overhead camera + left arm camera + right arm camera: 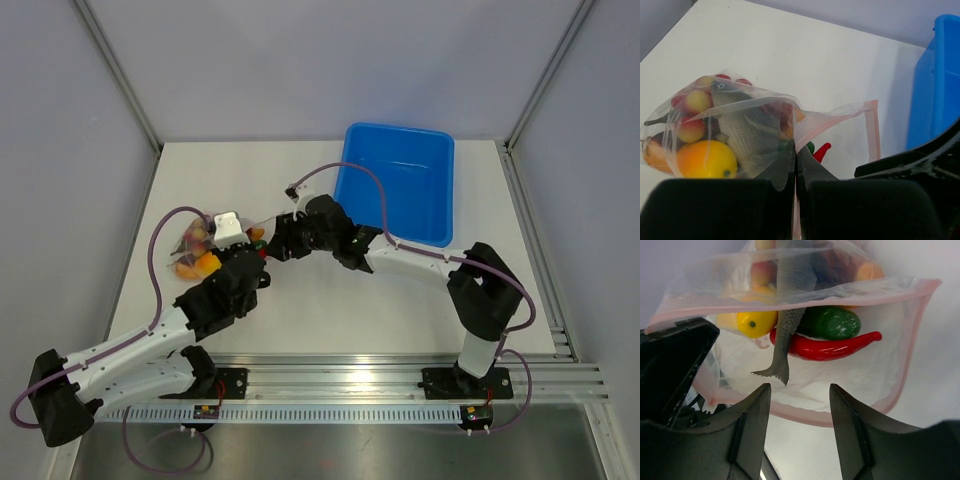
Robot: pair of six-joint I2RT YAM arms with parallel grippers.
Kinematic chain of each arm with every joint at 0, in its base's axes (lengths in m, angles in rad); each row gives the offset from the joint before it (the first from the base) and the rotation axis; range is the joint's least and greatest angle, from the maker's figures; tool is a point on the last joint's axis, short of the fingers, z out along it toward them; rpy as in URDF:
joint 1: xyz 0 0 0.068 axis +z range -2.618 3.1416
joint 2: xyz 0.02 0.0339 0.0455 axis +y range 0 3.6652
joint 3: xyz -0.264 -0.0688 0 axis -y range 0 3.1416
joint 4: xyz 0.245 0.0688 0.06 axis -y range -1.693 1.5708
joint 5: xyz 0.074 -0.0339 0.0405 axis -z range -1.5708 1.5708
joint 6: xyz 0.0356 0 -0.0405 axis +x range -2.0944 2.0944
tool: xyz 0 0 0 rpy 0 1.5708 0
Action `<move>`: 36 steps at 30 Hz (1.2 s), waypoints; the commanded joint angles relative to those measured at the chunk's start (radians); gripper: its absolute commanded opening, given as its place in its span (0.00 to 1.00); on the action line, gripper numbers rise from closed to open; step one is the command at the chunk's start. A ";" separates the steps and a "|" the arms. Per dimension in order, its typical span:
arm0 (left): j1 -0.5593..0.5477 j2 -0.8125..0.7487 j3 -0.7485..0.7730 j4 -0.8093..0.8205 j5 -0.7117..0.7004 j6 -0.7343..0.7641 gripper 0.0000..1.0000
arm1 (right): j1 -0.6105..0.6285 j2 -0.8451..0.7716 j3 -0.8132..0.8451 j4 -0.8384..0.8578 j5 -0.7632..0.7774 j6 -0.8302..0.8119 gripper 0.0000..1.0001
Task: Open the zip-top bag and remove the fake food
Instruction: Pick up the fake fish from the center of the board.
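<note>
The zip-top bag (875, 375) lies with its pink-edged mouth gaping toward my right gripper (800, 390), which is open just short of the lower rim, holding nothing. Inside sits the fake food: a grey fish (790, 300), a green cucumber (832, 322), a red pepper (830, 347) and a yellow piece (756, 322). My left gripper (796, 152) is shut on the zip-top bag (760, 107), pinching the plastic near the mouth. An orange piece (706, 159) and the fish (747, 137) show through the film. From above, the bag (192, 248) is on the table's left, both grippers meeting at its right end.
A blue plastic tub (400, 190) stands at the back right of the white table (330, 310); its wall (935, 85) shows at the right in the left wrist view. The right arm (420, 262) stretches across the table's middle. Grey walls close the sides.
</note>
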 commanded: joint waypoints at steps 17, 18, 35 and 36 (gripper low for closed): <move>-0.004 -0.006 0.036 0.057 0.071 -0.023 0.00 | 0.003 0.149 0.045 0.160 -0.204 0.232 0.62; -0.004 -0.006 0.037 0.056 0.090 -0.020 0.00 | 0.005 0.152 0.049 0.158 -0.206 0.234 0.62; -0.004 -0.029 0.025 0.105 0.216 0.064 0.00 | -0.005 0.240 0.120 0.085 -0.295 0.260 0.61; -0.004 -0.026 0.026 0.105 0.219 0.072 0.00 | -0.005 0.249 0.123 0.068 -0.297 0.264 0.61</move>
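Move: Some 12 cm to the right hand's left, 3 cm farther out and 8 cm lower lies the fish's middle, inside the open bag, with its tail only about 6 cm left and 1 cm ahead. The red chili lies about 5 cm left and 3 ahead of that hand, the cucumber 7 left and 5 ahead, the mango 15 left and 1 back. From the left hand the fish is about 7 cm left, 4 ahead and 12 below. Reaching into the bag mouth under its upper lip, the right hand goes down about 5 cm and left about 4, easing back a little, and tilts nearly 20 degrees with its fingers still open, one on either side of the fish's tail. The left hand keeps its pinch on the bag's edge and shifts about 3 cm right towards the right hand, turning some 10 degrees clockwise. ##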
